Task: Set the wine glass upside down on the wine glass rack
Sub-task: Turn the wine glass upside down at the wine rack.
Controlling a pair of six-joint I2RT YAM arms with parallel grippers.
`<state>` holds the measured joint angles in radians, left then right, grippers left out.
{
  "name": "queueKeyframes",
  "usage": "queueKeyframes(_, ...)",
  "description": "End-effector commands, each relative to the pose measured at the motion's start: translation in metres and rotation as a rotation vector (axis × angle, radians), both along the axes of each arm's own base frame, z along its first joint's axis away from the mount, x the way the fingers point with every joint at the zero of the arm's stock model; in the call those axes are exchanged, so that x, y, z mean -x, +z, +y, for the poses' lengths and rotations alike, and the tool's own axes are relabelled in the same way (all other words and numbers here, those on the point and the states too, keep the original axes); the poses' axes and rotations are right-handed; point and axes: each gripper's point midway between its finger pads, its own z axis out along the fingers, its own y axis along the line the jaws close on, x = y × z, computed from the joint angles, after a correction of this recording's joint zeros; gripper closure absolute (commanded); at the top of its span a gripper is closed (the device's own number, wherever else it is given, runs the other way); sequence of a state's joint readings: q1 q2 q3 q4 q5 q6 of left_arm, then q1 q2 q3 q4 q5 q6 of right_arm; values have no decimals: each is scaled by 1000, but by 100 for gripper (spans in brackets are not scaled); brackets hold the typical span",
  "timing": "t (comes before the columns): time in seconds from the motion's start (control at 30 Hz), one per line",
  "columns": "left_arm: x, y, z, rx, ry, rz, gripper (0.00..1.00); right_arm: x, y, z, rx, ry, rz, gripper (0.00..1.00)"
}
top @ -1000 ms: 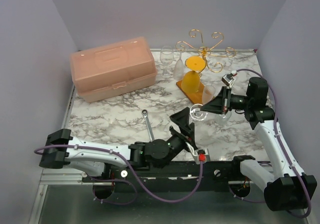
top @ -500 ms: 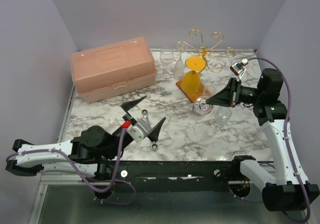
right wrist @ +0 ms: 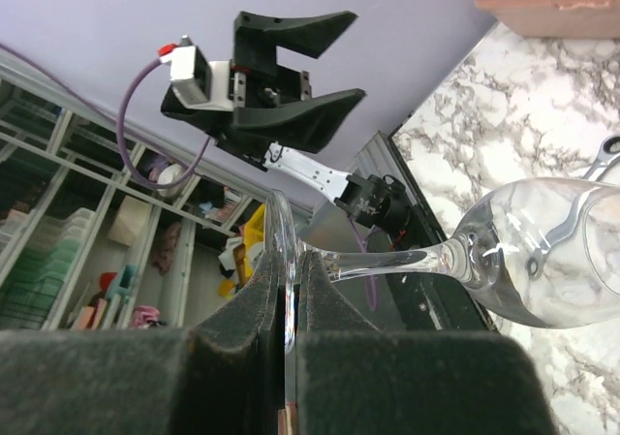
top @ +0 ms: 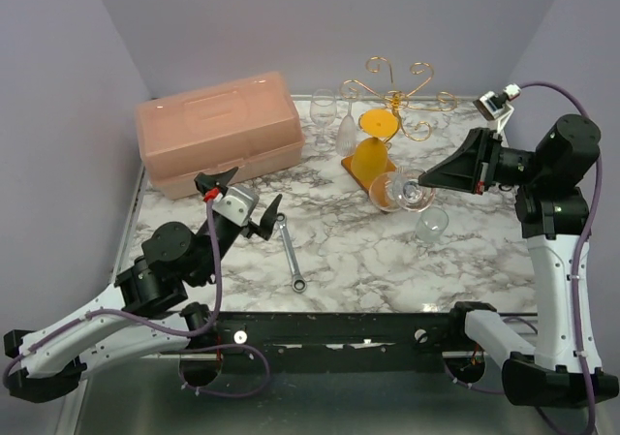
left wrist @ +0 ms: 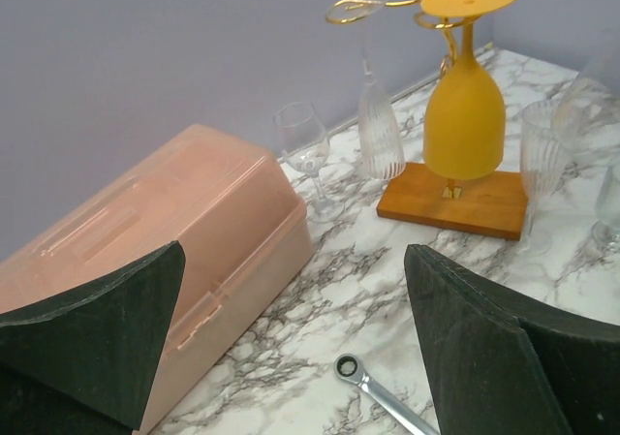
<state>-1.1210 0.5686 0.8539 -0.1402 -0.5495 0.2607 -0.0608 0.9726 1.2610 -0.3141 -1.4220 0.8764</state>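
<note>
My right gripper [top: 426, 177] is shut on the round foot of a clear wine glass [top: 399, 192] and holds it in the air just right of the rack's base. In the right wrist view the foot is pinched edge-on in the gripper [right wrist: 289, 290], and the stem runs sideways to the bowl [right wrist: 542, 251]. The wine glass rack [top: 397, 91] is gold wire on an orange-brown base [top: 360, 170], with a yellow glass [top: 374, 142] hanging upside down from it. My left gripper [top: 240, 201] is open and holds nothing, over the table beside the pink box, far from the glass.
A pink plastic box [top: 218, 130] fills the back left. A ratchet wrench [top: 289, 251] lies mid-table. A clear glass stands left of the rack, and a ribbed flute [top: 346, 130] hangs upside down from the rack's left side. Another clear glass [top: 432, 224] sits below the held one.
The left gripper opened fully and its arm swung left, away from the glass toward the pink box. The right arm lifted the glass higher and drew back to the right.
</note>
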Motion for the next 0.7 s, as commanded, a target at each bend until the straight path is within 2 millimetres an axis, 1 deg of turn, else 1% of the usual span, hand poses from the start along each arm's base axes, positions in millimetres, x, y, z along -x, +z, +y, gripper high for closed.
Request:
queueKeyframes(0.0, -13, -24, 1, -75, 38, 36, 2, 16, 27, -4, 2, 39, -91, 100)
queueKeyframes(0.17, -23, -37, 12, -75, 73, 47, 1, 14, 32, -8, 4, 19, -117, 100)
queueKeyframes(0.3, -33, -55, 19, -86, 100, 67, 1, 7, 38, -12, 7, -7, -133, 100)
queueKeyframes(0.4, -37, -64, 22, -91, 110, 81, 2, 0, 40, -15, 6, -41, -139, 100)
queueKeyframes(0.47, -38, -67, 24, -93, 116, 85, 1, -5, 42, -17, 6, -61, -140, 100)
queueKeyframes(0.67, -38, -67, 28, -74, 122, 72, 1, -16, 47, -24, 7, -110, -148, 100)
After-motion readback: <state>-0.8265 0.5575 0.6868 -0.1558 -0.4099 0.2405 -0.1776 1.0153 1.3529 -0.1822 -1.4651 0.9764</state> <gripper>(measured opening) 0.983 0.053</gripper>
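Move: The right hand grips the wine glass by its foot, bowl hanging down; the near-right empty arm of the rack lies about 21 cm ahead of it, 5 cm to its right and roughly 15 cm lower. The yellow glass hanging there is some 24 cm ahead, 2 cm left and 24 cm below the hand; the hanging fluted glass is about 30 cm ahead, 8 cm left and similarly low. From the empty left hand that same rack arm lies about 18 cm ahead, 31 cm right and 10 cm lower. With its fingers still shut on the foot of the upside-down wine glass, the right hand lifts it about 3 cm more, high above the table and short of the rack, drifting some 2 cm to the right and, after a slight draw back, easing forward about 2 cm while it turns only some 5 degrees. The left hand, empty and wide open, sinks about 8 cm while going 4 cm forward and 3 cm left, well clear of the glass, and slows to a stop with a small turn counter-clockwise. ##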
